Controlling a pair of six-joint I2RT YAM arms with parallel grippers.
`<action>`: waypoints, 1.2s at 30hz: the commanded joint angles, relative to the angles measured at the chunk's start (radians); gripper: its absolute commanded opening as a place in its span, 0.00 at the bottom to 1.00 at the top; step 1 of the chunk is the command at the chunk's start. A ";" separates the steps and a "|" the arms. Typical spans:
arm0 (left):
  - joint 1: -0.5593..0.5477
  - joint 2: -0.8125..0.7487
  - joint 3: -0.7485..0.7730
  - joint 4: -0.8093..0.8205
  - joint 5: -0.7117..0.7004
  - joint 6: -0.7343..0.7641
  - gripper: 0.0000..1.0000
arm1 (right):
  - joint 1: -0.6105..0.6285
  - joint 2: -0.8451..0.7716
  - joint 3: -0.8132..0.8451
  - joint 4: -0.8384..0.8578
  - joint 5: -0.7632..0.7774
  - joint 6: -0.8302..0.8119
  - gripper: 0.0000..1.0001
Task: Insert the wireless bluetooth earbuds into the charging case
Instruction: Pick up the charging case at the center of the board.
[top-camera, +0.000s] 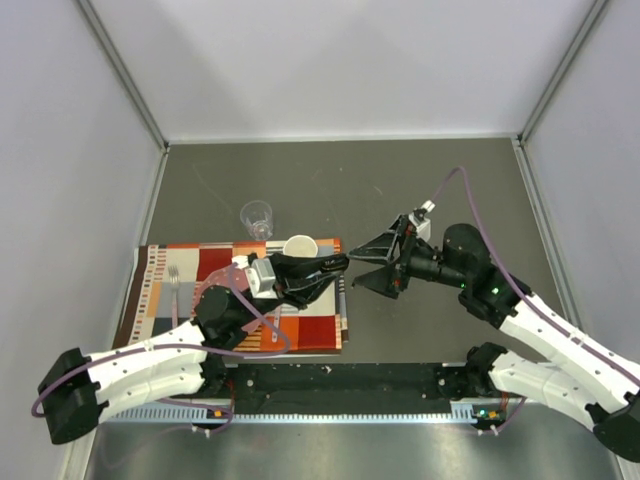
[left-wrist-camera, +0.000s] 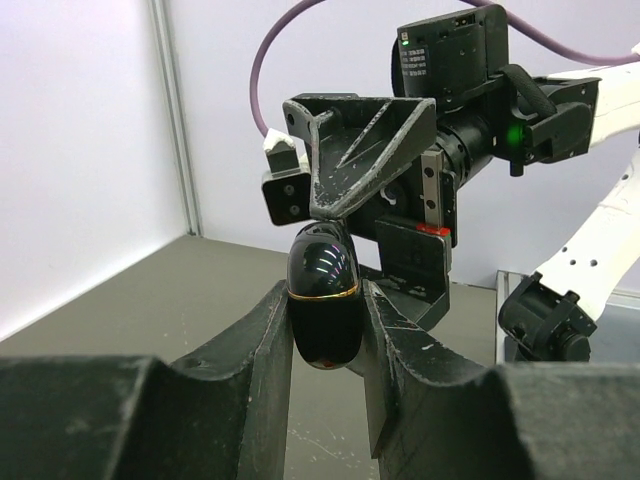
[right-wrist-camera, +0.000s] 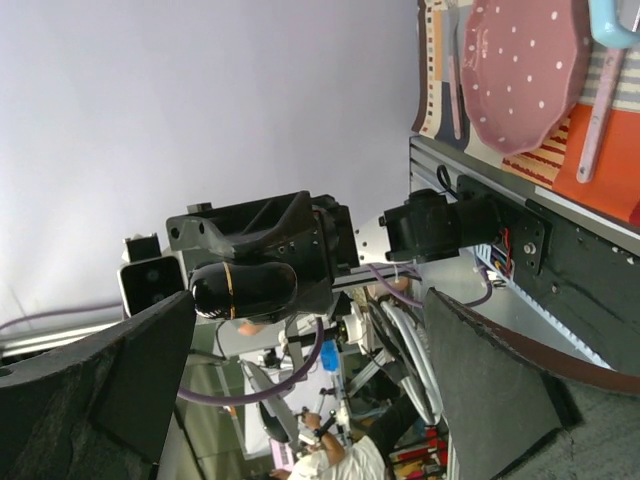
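Observation:
A glossy black oval charging case (left-wrist-camera: 322, 300) with a thin gold seam is pinched between the fingers of my left gripper (left-wrist-camera: 325, 295), held in the air past the right edge of the placemat. Its lid looks closed. In the right wrist view the same case (right-wrist-camera: 243, 290) shows side-on just beyond my left finger. My right gripper (top-camera: 358, 262) faces it with its jaws spread wide and nothing between them; its fingers (left-wrist-camera: 360, 150) hang just behind the case. The wireless bluetooth earbuds are out of view.
A patterned placemat (top-camera: 165, 265) lies at left with a fork (top-camera: 173, 285), a pink dotted plate (right-wrist-camera: 520, 70) and a white mug (top-camera: 300, 246). A clear glass (top-camera: 257, 217) stands behind it. Metal rails border the grey table.

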 joint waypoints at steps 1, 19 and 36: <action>-0.003 -0.017 0.037 0.001 0.020 0.015 0.00 | -0.011 -0.045 -0.010 0.040 0.030 0.025 0.95; -0.002 -0.037 0.010 -0.017 -0.001 -0.006 0.00 | -0.009 0.040 0.002 0.180 -0.080 0.072 0.76; -0.003 -0.022 -0.016 0.012 -0.013 -0.031 0.00 | 0.061 0.081 -0.007 0.289 -0.056 0.137 0.64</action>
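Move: The closed charging case, already held in the left fingers, has its middle about 4 cm to the right hand's left, 1 cm ahead and 2 cm above. From the left hand it sits roughly 1 cm ahead, 2 cm to the right and 1 cm up. Far below on the table, the mug is some 18 cm ahead of the right hand and 13 cm to its left; the pink plate is about 6 cm ahead and 28 cm left, also far below. The right fingers close in around the charging case, one above and one below, though contact can't be clearly seen. After hovering briefly, the right hand eases left and up about 2 cm each way towards the case, its fingertips tilting up slightly while the wide-open fingers narrow by about a third. The left hand stays put and keeps its hold on the case. ##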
